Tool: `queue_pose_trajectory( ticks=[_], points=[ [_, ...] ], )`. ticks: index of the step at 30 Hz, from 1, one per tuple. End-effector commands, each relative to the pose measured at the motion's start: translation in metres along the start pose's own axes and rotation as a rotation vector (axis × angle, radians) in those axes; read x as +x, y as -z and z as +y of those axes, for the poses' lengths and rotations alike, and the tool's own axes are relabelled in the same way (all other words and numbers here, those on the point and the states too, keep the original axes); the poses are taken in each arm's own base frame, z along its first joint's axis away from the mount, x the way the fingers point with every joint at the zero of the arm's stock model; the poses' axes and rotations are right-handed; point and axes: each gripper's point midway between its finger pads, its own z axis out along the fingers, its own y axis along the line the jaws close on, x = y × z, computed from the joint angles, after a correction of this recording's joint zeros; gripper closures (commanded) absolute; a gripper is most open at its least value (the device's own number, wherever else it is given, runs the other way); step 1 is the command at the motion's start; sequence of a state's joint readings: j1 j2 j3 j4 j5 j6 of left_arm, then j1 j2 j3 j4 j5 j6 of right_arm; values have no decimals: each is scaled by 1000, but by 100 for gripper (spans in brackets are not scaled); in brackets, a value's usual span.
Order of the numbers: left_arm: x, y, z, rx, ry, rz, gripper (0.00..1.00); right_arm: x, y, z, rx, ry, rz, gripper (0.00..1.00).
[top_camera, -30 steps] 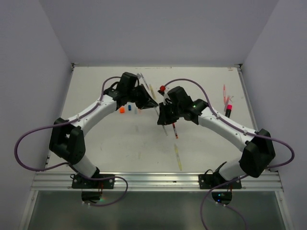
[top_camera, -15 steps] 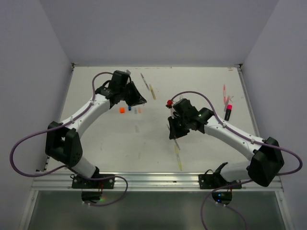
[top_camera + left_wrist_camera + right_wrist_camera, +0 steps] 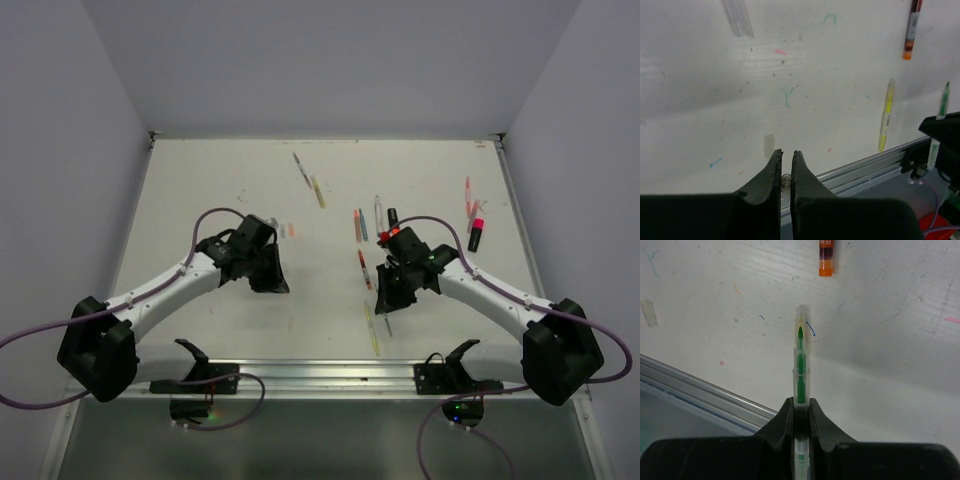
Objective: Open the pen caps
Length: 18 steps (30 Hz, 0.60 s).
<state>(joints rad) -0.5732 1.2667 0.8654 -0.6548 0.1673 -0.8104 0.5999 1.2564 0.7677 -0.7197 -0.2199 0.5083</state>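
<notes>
My right gripper [image 3: 801, 402] [image 3: 386, 308] is shut on a clear-bodied green pen [image 3: 800, 372] [image 3: 944, 100], held low over the table's near middle. Its green tip points past the fingers; no cap covers it. My left gripper [image 3: 783, 152] [image 3: 280, 287] is shut on a small clear pen cap, low over the near left-centre. Two small loose pen caps, one pale orange [image 3: 291, 230], lie just beyond the left wrist; the arm hides whatever is beside them. A pink cap [image 3: 478, 220] sits on a highlighter at the far right.
Pens lie scattered on the white table [image 3: 200, 190]: a red one [image 3: 364, 268] [image 3: 910, 30], a yellow one [image 3: 372, 330] [image 3: 885, 120], two [image 3: 357, 225] in the middle, two [image 3: 318, 190] further back. A black highlighter [image 3: 474, 240] lies right. The metal rail [image 3: 320, 372] runs along the near edge.
Both grippers have pulled apart from the table's middle toward the near edge. The left arm came nearer and left, holding a small clear cap. The right arm came nearer with the green pen.
</notes>
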Motion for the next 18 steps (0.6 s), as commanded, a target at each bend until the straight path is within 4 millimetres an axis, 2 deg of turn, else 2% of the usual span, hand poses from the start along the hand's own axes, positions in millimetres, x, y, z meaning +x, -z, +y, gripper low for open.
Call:
queue_pose_trajectory(
  ticks=[1, 3, 11, 18],
  points=[
    [35, -10, 0, 7, -39, 86, 100, -6, 2, 10, -58, -37, -45, 100],
    [46, -13, 7, -4, -44, 102, 100, 1, -3, 7, -54, -56, -26, 100],
    [64, -18, 20, 2, -45, 127, 100, 17, -21, 2, -73, -136, 7, 100],
    [72, -42, 26, 16, -47, 155, 100, 16, -30, 2, -76, -144, 17, 98]
  ],
)
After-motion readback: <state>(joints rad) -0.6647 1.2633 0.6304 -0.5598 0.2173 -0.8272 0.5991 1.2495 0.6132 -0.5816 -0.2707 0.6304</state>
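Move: The left hand, holding a cap, is going for bare table beside the clear cap, which lies some 5 cm back, 1 cm to its right and 9 cm below; a second clear cap is about 7 cm ahead, 1 cm left, equally low. The right hand, holding the uncapped green pen, heads for the space beside the yellow pen, roughly 3 cm back, 2 cm left and 6 cm below; the red pen lies about 11 cm ahead and 4 cm left. Down and back together go both hands, the left about 6 cm each way, quick at first, then slower and mostly sinking, its fingers tipping steeper, to bring its cap down just left of the clear cap. The right sinks some 3 cm and eases back 2 cm, lowering the green pen along the yellow pen's right side. Both keep their grips shut. ##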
